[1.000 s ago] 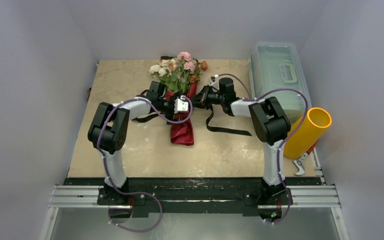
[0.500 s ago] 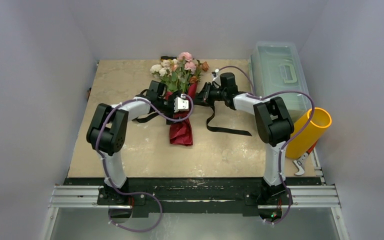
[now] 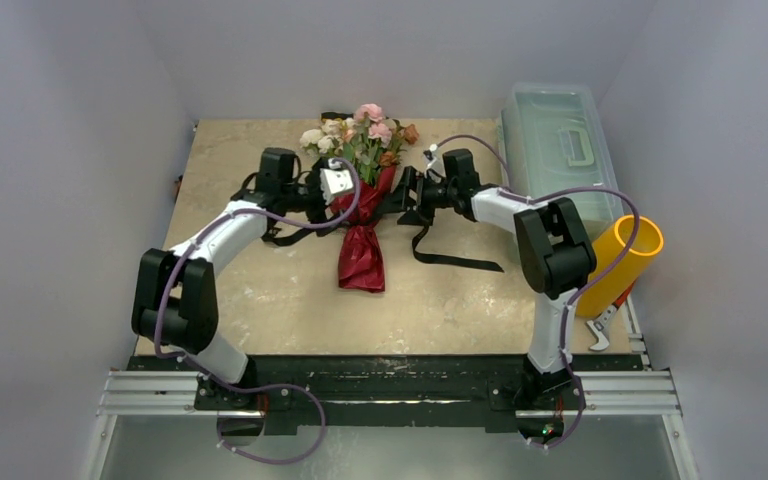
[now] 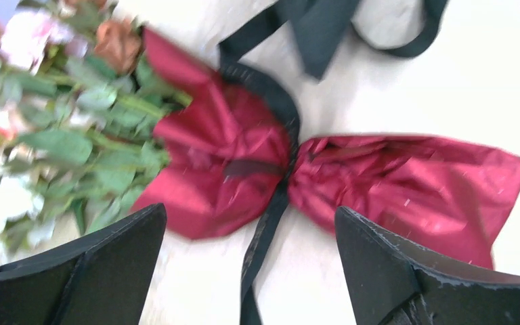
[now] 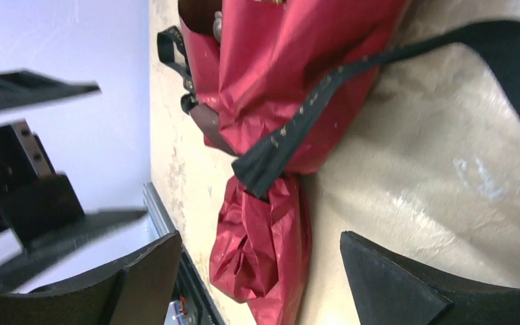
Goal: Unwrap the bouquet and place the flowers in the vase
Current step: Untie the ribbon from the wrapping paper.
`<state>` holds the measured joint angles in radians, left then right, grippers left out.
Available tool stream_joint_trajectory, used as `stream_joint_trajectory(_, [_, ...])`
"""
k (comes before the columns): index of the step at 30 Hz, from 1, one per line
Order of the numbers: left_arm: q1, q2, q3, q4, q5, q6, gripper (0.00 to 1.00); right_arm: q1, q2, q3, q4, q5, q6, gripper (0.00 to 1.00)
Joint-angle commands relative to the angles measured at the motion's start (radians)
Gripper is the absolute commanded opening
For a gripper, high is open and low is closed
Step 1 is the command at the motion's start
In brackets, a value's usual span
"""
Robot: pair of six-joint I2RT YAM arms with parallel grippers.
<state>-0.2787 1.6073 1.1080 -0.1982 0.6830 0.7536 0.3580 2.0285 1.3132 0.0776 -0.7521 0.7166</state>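
The bouquet [image 3: 362, 210] lies mid-table, its flowers [image 3: 360, 135] pointing to the far side and its maroon paper [image 3: 362, 258] toward me. A black ribbon [image 4: 269, 223] still cinches the paper's waist. My left gripper [image 3: 348, 198] hovers open over that waist from the left; in the left wrist view the gripper [image 4: 250, 271] has the ribbon running between its fingers, untouched. On the bouquet's right side my right gripper [image 3: 403, 190] is open too, and the right wrist view shows this gripper [image 5: 261, 277] above the paper's tail [image 5: 264, 250], holding nothing. The yellow vase [image 3: 620, 262] leans at the right edge.
A clear plastic box with a handle [image 3: 555, 140] sits at the back right. Loose ribbon tails [image 3: 450, 255] trail across the table right of the bouquet. A red-handled tool [image 3: 600, 330] lies near the vase's base. Grey walls close in on three sides.
My right gripper has opened and let go of the ribbon. The left arm has swung its elbow out to the left and its gripper has moved toward the flowers, still open.
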Motion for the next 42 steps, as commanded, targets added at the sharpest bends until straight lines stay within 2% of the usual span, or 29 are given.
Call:
stream_joint_trajectory(1, [0.096, -0.018, -0.028, -0.091, 0.04, 0.053, 0.9, 0.035, -0.062, -0.051, -0.034, -0.028, -0.045, 0.92])
stream_joint_trajectory(3, [0.103, -0.001, -0.019, -0.168, 0.037, 0.174, 0.78, 0.053, -0.039, -0.053, -0.035, -0.029, -0.042, 0.92])
stream_joint_trajectory(5, [0.105, 0.019, -0.016, -0.2, 0.023, 0.245, 0.72, 0.069, -0.025, -0.06, -0.002, -0.02, -0.031, 0.92])
stream_joint_trajectory(14, [0.115, 0.15, 0.013, -0.186, 0.0, 0.361, 0.69, 0.124, 0.09, -0.065, 0.084, -0.011, 0.002, 0.91])
stream_joint_trajectory(16, [0.113, 0.18, 0.023, -0.184, -0.004, 0.371, 0.69, 0.13, 0.114, -0.063, 0.11, -0.029, 0.027, 0.89])
stream_joint_trajectory(19, [0.111, 0.221, 0.038, -0.189, -0.016, 0.391, 0.63, 0.135, 0.136, -0.055, 0.123, -0.032, 0.036, 0.85])
stream_joint_trajectory(23, [0.091, 0.267, 0.045, -0.166, -0.053, 0.394, 0.6, 0.137, 0.171, -0.038, 0.104, -0.028, 0.021, 0.79])
stream_joint_trajectory(27, [0.079, 0.271, 0.022, -0.081, -0.073, 0.348, 0.64, 0.137, 0.185, -0.03, 0.051, -0.016, -0.024, 0.77])
stream_joint_trajectory(29, [0.081, 0.259, 0.025, -0.073, -0.059, 0.334, 0.66, 0.137, 0.183, -0.027, 0.026, 0.015, -0.047, 0.72])
stream_joint_trajectory(31, [0.081, 0.247, 0.021, -0.072, -0.044, 0.335, 0.66, 0.137, 0.184, -0.023, 0.015, 0.031, -0.055, 0.62])
stream_joint_trajectory(34, [0.081, 0.262, 0.02, -0.061, -0.039, 0.327, 0.62, 0.137, 0.191, -0.004, -0.02, 0.046, -0.081, 0.49])
stream_joint_trajectory(39, [0.081, 0.312, 0.026, -0.013, -0.098, 0.293, 0.39, 0.137, 0.193, 0.011, -0.051, 0.053, -0.114, 0.21])
stream_joint_trajectory(41, [0.077, 0.315, 0.037, -0.034, -0.093, 0.284, 0.26, 0.137, 0.196, 0.018, -0.063, 0.067, -0.124, 0.04])
stream_joint_trajectory(42, [0.075, 0.314, 0.047, -0.058, -0.084, 0.28, 0.16, 0.137, 0.198, 0.023, -0.072, 0.074, -0.129, 0.0])
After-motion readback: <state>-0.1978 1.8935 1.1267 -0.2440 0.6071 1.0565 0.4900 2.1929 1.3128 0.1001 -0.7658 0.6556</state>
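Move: The left hand goes for the ribbon tail beside the wrap, about 2 cm ahead, 5 cm to its left and 12 cm below; the knot is 1 cm ahead, 4 cm right and 11 cm below. The right hand goes for the folded ribbon at the knot, roughly 5 cm back, 5 cm left and 7 cm below; the flowers lie 15 cm ahead, 6 cm left and 4 cm down, and the loose right ribbon tail 8 cm back, 4 cm right and 9 cm down. The left hand swings left off the wrap, then sinks about 12 cm, tipping its fingers some 15 degrees steeper, and eases a little forward to narrow its fingertips around the flat ribbon tail left of the knot. The right hand, open at first, draws back and then works left and down towards the knot, about 5 cm back, 5 cm left and 7 cm down, turning slightly counter-clockwise and shutting its fingers on the ribbon fold there. ##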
